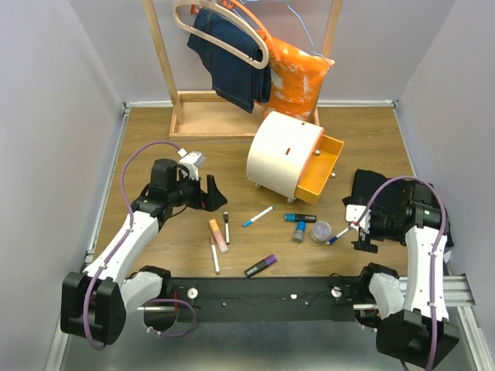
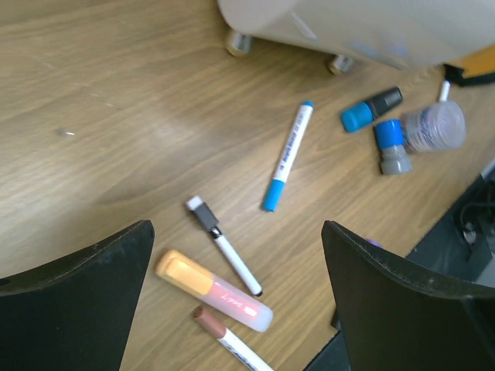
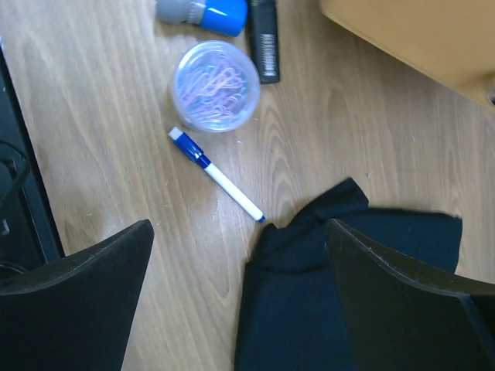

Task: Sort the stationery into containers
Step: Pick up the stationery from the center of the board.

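The stationery lies loose on the wooden table in front of the cream cabinet [image 1: 282,153], whose orange drawer [image 1: 323,171] stands pulled out. My left gripper [image 1: 211,193] hangs open and empty above an orange-pink highlighter [image 2: 214,291], a slim black-capped pen [image 2: 224,247] and a brown-capped white pen [image 2: 232,344]. A blue-capped pen [image 2: 288,157] lies further off. My right gripper [image 1: 363,236] is open too, over a small blue-capped pen [image 3: 216,175] and the edge of a dark cloth [image 3: 348,301]. A clear round tub of clips [image 3: 215,85] sits just beyond. A purple marker [image 1: 261,266] lies near the front rail.
A wooden clothes rack [image 1: 165,69] with jeans [image 1: 228,54] and an orange bag [image 1: 298,77] stands at the back. The dark folded cloth [image 1: 370,185] lies right of the cabinet. A black rail [image 1: 263,290] runs along the near edge between the arm bases.
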`<state>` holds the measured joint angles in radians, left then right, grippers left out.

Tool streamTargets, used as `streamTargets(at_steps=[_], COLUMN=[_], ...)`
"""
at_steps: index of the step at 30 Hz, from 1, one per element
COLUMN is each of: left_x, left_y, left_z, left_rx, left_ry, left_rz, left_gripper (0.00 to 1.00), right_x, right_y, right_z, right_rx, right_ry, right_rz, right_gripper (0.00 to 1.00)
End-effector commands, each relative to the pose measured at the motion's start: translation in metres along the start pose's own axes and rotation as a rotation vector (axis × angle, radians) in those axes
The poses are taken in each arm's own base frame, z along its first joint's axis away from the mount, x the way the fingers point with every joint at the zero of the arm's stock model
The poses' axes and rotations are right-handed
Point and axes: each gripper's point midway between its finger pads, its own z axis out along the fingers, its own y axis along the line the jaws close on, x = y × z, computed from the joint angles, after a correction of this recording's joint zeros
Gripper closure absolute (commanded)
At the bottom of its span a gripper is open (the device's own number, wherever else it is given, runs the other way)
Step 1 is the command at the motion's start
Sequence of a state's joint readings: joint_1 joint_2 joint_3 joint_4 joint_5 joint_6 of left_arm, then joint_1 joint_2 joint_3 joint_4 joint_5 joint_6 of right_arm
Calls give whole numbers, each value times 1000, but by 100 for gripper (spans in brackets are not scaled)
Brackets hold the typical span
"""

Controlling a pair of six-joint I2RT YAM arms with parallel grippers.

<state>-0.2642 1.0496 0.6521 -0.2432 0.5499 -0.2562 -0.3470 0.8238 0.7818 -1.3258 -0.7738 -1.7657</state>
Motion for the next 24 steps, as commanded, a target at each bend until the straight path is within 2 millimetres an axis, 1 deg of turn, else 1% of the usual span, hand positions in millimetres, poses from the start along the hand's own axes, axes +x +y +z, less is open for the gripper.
streamTargets(at_steps=[1,5,10,12,13,14,15,16,17,18,19,20,21,22,23,24], left_x=[-13,-11,-8,-5,-8,-7,-7,-11,-11,-11,-14,-15,-15,-18,-21,-22], left_y=[17,27,37,40,41,42,42,41,43,44,45,45,47,47,46,47], left_z=[-15,-20,-25,-25,-26,-26,-25,-26,-26,-24,-24,-23,-21,-21,-21,-20], left_rx=[-58,-79,-105,-112,-117,-119,-117,-115,-118,-119,-120,-120,-121,-120,-118,-120], left_ry=[-62,-63,-53,-37,-40,-31,-25,-27,-20,-13,-15,-16,-11,-15,-19,-18], left_rz=[-1,-20,-32,-28,-29,-30,-30,-12,-13,-11,-3,-1,-4,-3,2,2], left_gripper=[1,1,1,1,1,1,1,1,1,1,1,1,1,1,1,1], right_x=[2,5,7,10,9,8,4,5,-2,-11,-12,-17,-24,-25,-27,-31], right_y=[20,29,35,22,15,-13,-27,-31,-24,-37,-33,-35,-32,-27,-28,-21], right_z=[14,24,37,43,45,47,46,51,52,47,53,55,59,62,64,69], right_rx=[-113,-183,-211,-175,-150,-82,-61,-101,-168,-176,-235,-251,-282,-302,-289,-313], right_ry=[-46,-79,-133,-136,-142,-137,-142,-148,-161,-168,-168,-167,-170,-157,-154,-149], right_rz=[-128,-121,-130,-128,-29,-31,17,105,117,96,164,166,141,137,100,70], right_gripper=[0,0,0,0,1,1,2,2,2,2,2,2,2,2,2,2])
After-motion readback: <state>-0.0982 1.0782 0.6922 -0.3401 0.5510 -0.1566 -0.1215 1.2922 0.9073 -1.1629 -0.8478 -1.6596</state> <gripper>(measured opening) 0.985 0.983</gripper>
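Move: The blue-ended highlighter lies about 14 cm ahead of the right hand and 22 cm to its left, some 9 cm below. The paperclip jar is nearer, roughly 9 cm ahead and 15 cm left; the blue-capped pen is nearer still, about 6 cm ahead and 8 cm left. The blue-capped bottle lies about 9 cm ahead and 22 cm left. From the left hand the highlighter is about 33 cm to the right, 3 cm ahead and 11 cm below. Towards the highlighter, past which the jar and pen lie on the near side, the open right hand first sinks about 5 cm, easing slightly back and left, then swings forward some 6 cm, rising about 2 cm and still drifting left, the wrist tipping farther down. The open left hand backs off about 5 cm to its left. ##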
